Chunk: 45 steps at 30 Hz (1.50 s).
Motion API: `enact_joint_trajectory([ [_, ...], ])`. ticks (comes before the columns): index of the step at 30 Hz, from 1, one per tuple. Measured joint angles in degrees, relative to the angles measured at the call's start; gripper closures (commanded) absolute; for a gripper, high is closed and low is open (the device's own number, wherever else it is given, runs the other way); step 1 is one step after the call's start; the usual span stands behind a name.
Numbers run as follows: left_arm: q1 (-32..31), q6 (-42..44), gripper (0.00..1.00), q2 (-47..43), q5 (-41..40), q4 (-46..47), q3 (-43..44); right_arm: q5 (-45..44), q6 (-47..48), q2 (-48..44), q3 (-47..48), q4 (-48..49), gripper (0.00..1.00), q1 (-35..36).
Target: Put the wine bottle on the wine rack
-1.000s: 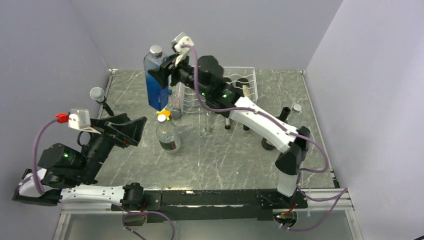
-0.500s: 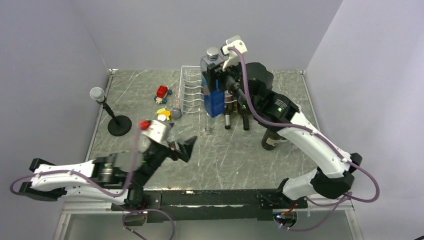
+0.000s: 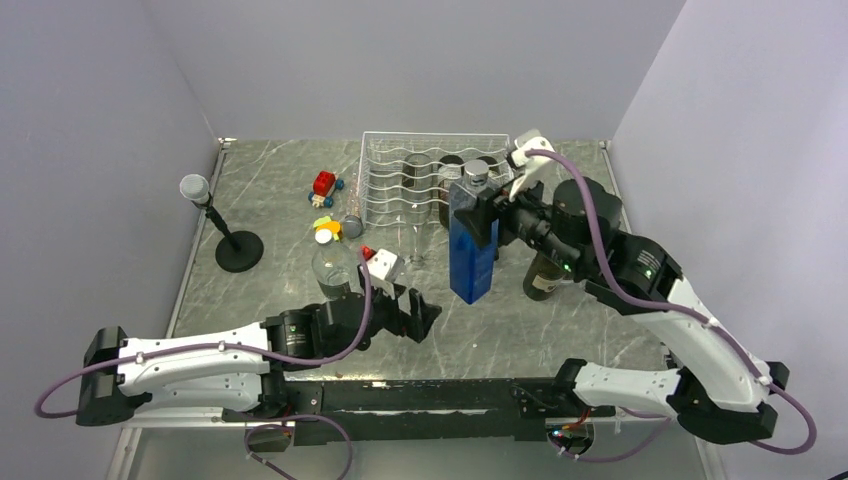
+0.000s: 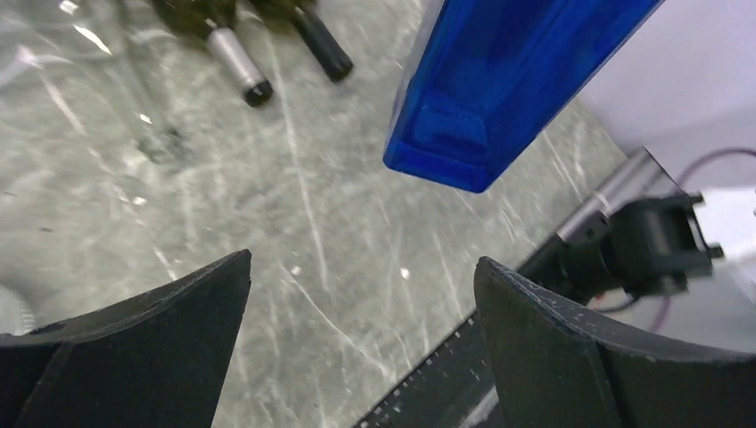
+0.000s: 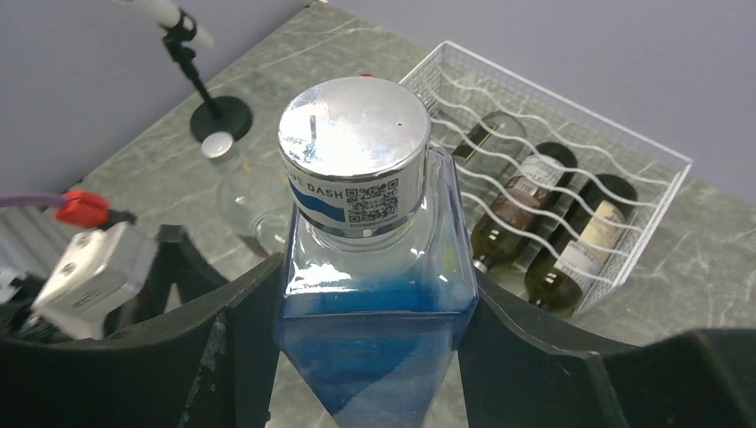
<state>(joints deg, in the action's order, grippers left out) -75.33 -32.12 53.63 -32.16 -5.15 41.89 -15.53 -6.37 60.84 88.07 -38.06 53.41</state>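
Observation:
The white wire wine rack point(image 3: 380, 150) stands at the back of the table with two dark wine bottles point(image 3: 415, 175) and a clear bottle lying in its grooves; the right wrist view shows this rack point(image 5: 624, 143) and its bottles point(image 5: 517, 201) too. Another dark wine bottle point(image 3: 541, 280) stands upright right of centre, partly hidden by my right arm. My right gripper point(image 3: 478, 215) is shut on a square blue bottle point(image 3: 470, 255) with a silver cap point(image 5: 354, 134), held upright above the table in front of the rack. My left gripper point(image 3: 415, 315) is open and empty, low near the front centre, with the blue bottle's base point(image 4: 499, 89) to its right.
A microphone on a round stand point(image 3: 238, 248) is at the left. A clear plastic bottle point(image 3: 333, 268) stands by my left wrist. A red toy car point(image 3: 324, 184), a yellow toy point(image 3: 327, 226) and a clear glass point(image 3: 415, 262) lie left of and before the rack.
My right arm has carried the blue bottle from left of the rack across to its front right. My left arm has swung from the left side to the front centre, still open.

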Motion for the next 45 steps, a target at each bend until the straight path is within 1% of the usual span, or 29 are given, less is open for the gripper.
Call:
enact_joint_trajectory([
  [3, 0.6, -0.8, 0.01, -1.2, 6.7, 5.4, -4.8, 3.1, -0.5, -3.1, -2.5, -1.0, 1.00, 0.0],
  [6, 1.7, 0.2, 0.01, -3.1, 14.4, 11.9, -7.3, 7.8, -0.5, -5.4, -4.9, -1.7, 1.00, 0.0],
  [9, 2.4, 2.1, 0.01, -4.5, 20.5, 17.1, -7.9, 14.2, 0.2, -6.4, -6.1, -2.6, 1.00, 0.0],
  [10, 2.4, 2.8, 0.01, -4.7, 22.3, 18.8, -7.9, 17.7, 0.4, -6.6, -6.4, -2.7, 1.00, 0.0],
  [13, 2.6, 4.4, 0.01, -4.7, 26.5, 21.9, -7.9, 23.4, 0.8, -6.9, -6.5, -2.7, 1.00, 0.0],
  [16, 2.8, 5.5, 0.01, -4.5, 29.4, 23.3, -7.9, 30.1, 0.8, -7.6, -6.5, -2.6, 1.00, 0.0],
  [20, 3.3, 5.4, 0.01, -4.3, 30.0, 24.0, -7.9, 37.0, 0.3, -8.3, -6.5, -1.6, 1.00, 0.0],
  [25, 4.5, 5.0, 0.01, -5.9, 33.5, 24.7, -8.1, 41.9, 0.4, -8.5, -6.6, 1.5, 1.00, -0.3],
  [31, 5.0, 5.1, 0.01, -7.1, 40.4, 29.2, -8.9, 49.0, -3.3, -9.0, -9.3, 10.4, 1.00, -0.3],
  [35, 5.1, 5.1, 0.01, -6.3, 44.0, 32.0, -9.6, 51.1, -5.4, -9.0, -10.8, 13.5, 1.00, -0.3],
  [36, 5.1, 5.1, 0.02, -6.1, 44.6, 32.3, -9.7, 51.5, -5.9, -9.0, -11.1, 14.2, 1.00, -0.3],
  [38, 5.1, 5.1, 0.09, -5.7, 45.9, 32.9, -10.0, 52.0, -6.7, -9.0, -12.0, 15.9, 1.00, -0.3],
  [39, 5.2, 5.3, 0.17, -5.6, 46.5, 33.2, -10.1, 52.1, -7.1, -9.0, -12.3, 16.5, 1.00, -0.3],
  [41, 5.2, 5.6, 0.38, -5.3, 48.0, 33.6, -10.2, 52.1, -7.6, -9.0, -13.0, 17.7, 1.00, -0.2],
  [42, 5.2, 5.7, 0.52, -5.1, 48.5, 33.6, -10.2, 52.0, -7.6, -9.0, -13.3, 18.3, 1.00, -0.2],
  [44, 5.2, 9.2, 0.93, -5.0, 50.5, 34.2, -10.2, 50.9, -8.7, -9.0, -13.4, 18.3, 1.00, -0.4],
  [45, 5.1, 9.2, 0.98, -5.0, 50.8, 34.1, -10.2, 50.9, -9.4, -9.0, -13.5, 18.4, 1.00, -0.5],
])
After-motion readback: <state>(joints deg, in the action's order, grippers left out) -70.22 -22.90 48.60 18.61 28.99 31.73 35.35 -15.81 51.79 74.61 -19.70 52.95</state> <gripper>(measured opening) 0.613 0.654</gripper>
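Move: The blue bottle is already in the right hand, gripped near its shoulder, with its middle about 8 cm below that hand. From the open left hand the blue bottle's middle is roughly 5 cm ahead, 7 cm right and 10 cm up. The rack is some 27 cm ahead of the right hand, 5 cm left and 34 cm down. From the left hand, the clear bottle stands about 13 cm ahead, 17 cm left and 12 cm down. Back by about 15 cm and some 5 cm to the left, the right hand carries the still-gripped blue bottle to the left hand, swinging it roughly 50 degrees counter-clockwise. The left hand draws back and rises, drifting slightly right and turning clockwise to bring its open fingers around the lower body, then closes them on it below the right hand's grip. ##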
